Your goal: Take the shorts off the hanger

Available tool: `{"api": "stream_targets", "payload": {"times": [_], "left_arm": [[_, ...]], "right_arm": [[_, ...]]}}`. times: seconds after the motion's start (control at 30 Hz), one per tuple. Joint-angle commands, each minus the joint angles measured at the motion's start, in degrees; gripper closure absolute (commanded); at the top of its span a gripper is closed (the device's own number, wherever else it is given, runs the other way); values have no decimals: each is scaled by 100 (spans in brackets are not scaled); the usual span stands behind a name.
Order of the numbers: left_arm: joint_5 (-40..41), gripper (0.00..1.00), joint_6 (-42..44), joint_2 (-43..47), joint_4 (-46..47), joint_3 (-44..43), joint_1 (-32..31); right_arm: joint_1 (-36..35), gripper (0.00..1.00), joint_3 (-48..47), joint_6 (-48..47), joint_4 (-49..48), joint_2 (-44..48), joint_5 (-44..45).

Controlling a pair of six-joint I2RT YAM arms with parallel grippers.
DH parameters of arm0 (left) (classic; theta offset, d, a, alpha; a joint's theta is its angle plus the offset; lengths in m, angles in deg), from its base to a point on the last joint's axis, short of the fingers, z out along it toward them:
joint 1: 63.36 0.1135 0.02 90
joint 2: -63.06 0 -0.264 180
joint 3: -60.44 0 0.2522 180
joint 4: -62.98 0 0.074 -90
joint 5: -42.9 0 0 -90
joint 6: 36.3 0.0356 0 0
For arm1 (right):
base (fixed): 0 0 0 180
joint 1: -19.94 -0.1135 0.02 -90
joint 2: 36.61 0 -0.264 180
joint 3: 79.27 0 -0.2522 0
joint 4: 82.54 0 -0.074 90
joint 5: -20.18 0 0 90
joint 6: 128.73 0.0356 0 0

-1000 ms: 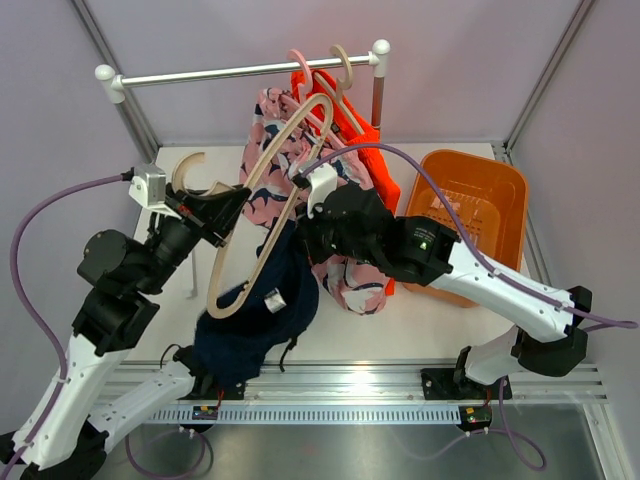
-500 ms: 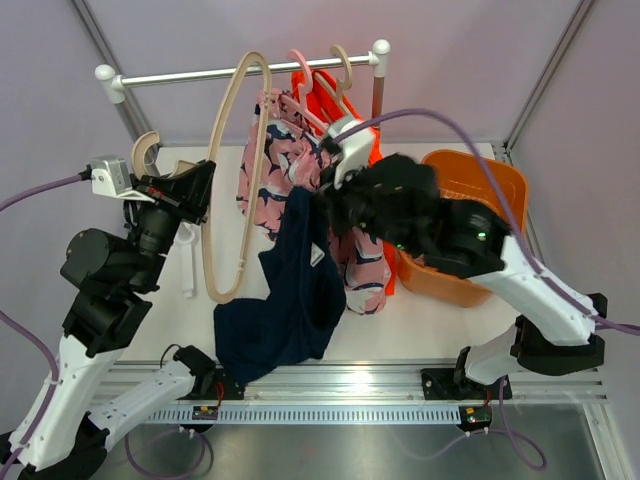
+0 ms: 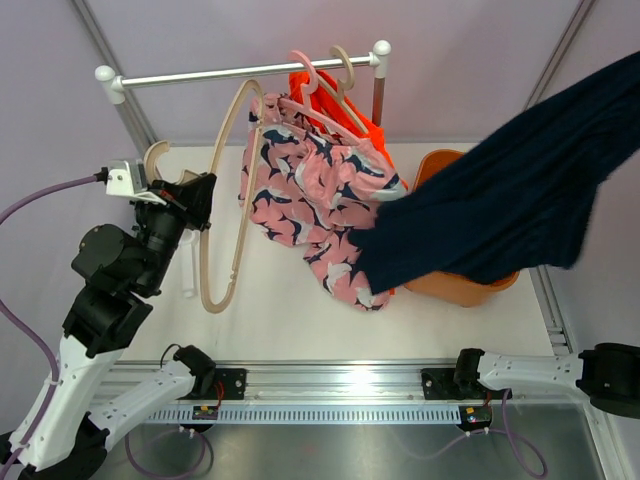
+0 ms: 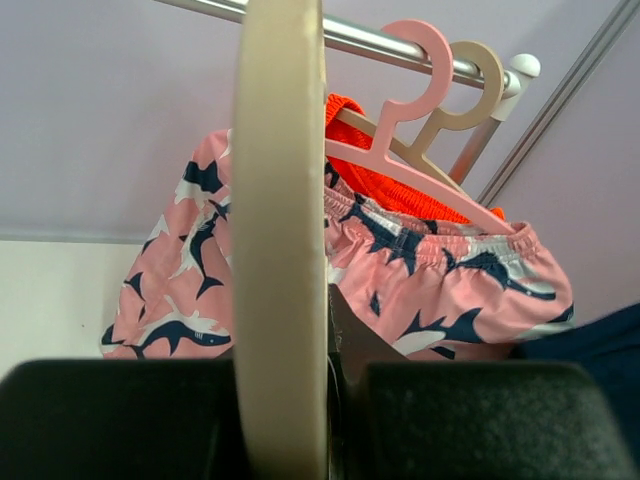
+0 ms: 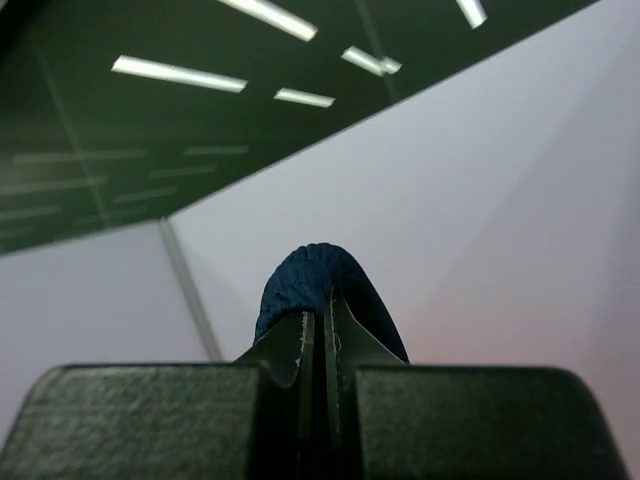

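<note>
My left gripper is shut on a bare beige hanger, which hangs tilted in front of the rail; in the left wrist view the hanger fills the jaws of that gripper. The navy shorts are off it, lifted high at the right. My right gripper is shut on a fold of the navy shorts; it is out of the top view. The pink patterned shorts hang on a pink hanger. The orange shorts hang behind them.
A metal rail on posts crosses the back. An orange basket stands at the right, mostly covered by the raised navy shorts. A second beige hanger hook sits on the rail. A white clip lies on the table at the left.
My right arm has swung up and to the right with the navy shorts, pulling them off the beige hanger. The hanger in my left gripper is now bare and has shifted slightly.
</note>
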Motion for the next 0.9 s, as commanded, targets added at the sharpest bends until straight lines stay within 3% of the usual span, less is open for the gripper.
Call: {"api": "stream_targets", "payload": {"times": [0.0, 0.23, 0.33, 0.5, 0.6, 0.73, 0.87], "left_arm": [[142, 100, 106, -7, 139, -17, -13], [54, 100, 71, -42, 191, 63, -13], [-7, 100, 62, -78, 182, 63, -13], [-42, 100, 71, -60, 139, 71, -4], [-69, 100, 71, -60, 121, 71, -4], [-113, 100, 97, -69, 59, 54, -13], [-139, 100, 141, -51, -20, 54, -4]], "right_arm": [[-28, 100, 163, -1286, -1814, -235, 506], [-11, 100, -365, -2753, -2194, -1130, 1094], [138, 100, -513, -2880, -2248, -1482, 1139], [1787, 100, -1208, -965, -264, -1869, 525], [2403, 100, -1480, -779, 44, -2237, 498], [3626, 100, -2402, 439, 977, -2774, -71], [4821, 100, -2615, 1460, 1574, -3021, -599]]}}
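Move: The right hand is high up, gripping the navy shorts. The orange basket lies about 24 cm ahead of it, almost in line, roughly 65 cm below. The pink shorts hang some 20 cm ahead and 32 cm to its left, about 42 cm lower, and the rack's right post stands about 29 cm ahead and 23 cm left. From the left hand, which holds the bare hanger, the basket is some 15 cm ahead and 54 cm right. Keep the right gripper shut on the navy shorts and let its swing to the right run out over about 5 cm. Then reverse, carrying it forward some 17 cm towards the basket, sweeping left and finally back right, sinking only slightly. Meanwhile turn the wrist about 40 degrees clockwise and tip it down a little. With the left gripper, keep hold of the empty hanger, easing down a touch. ##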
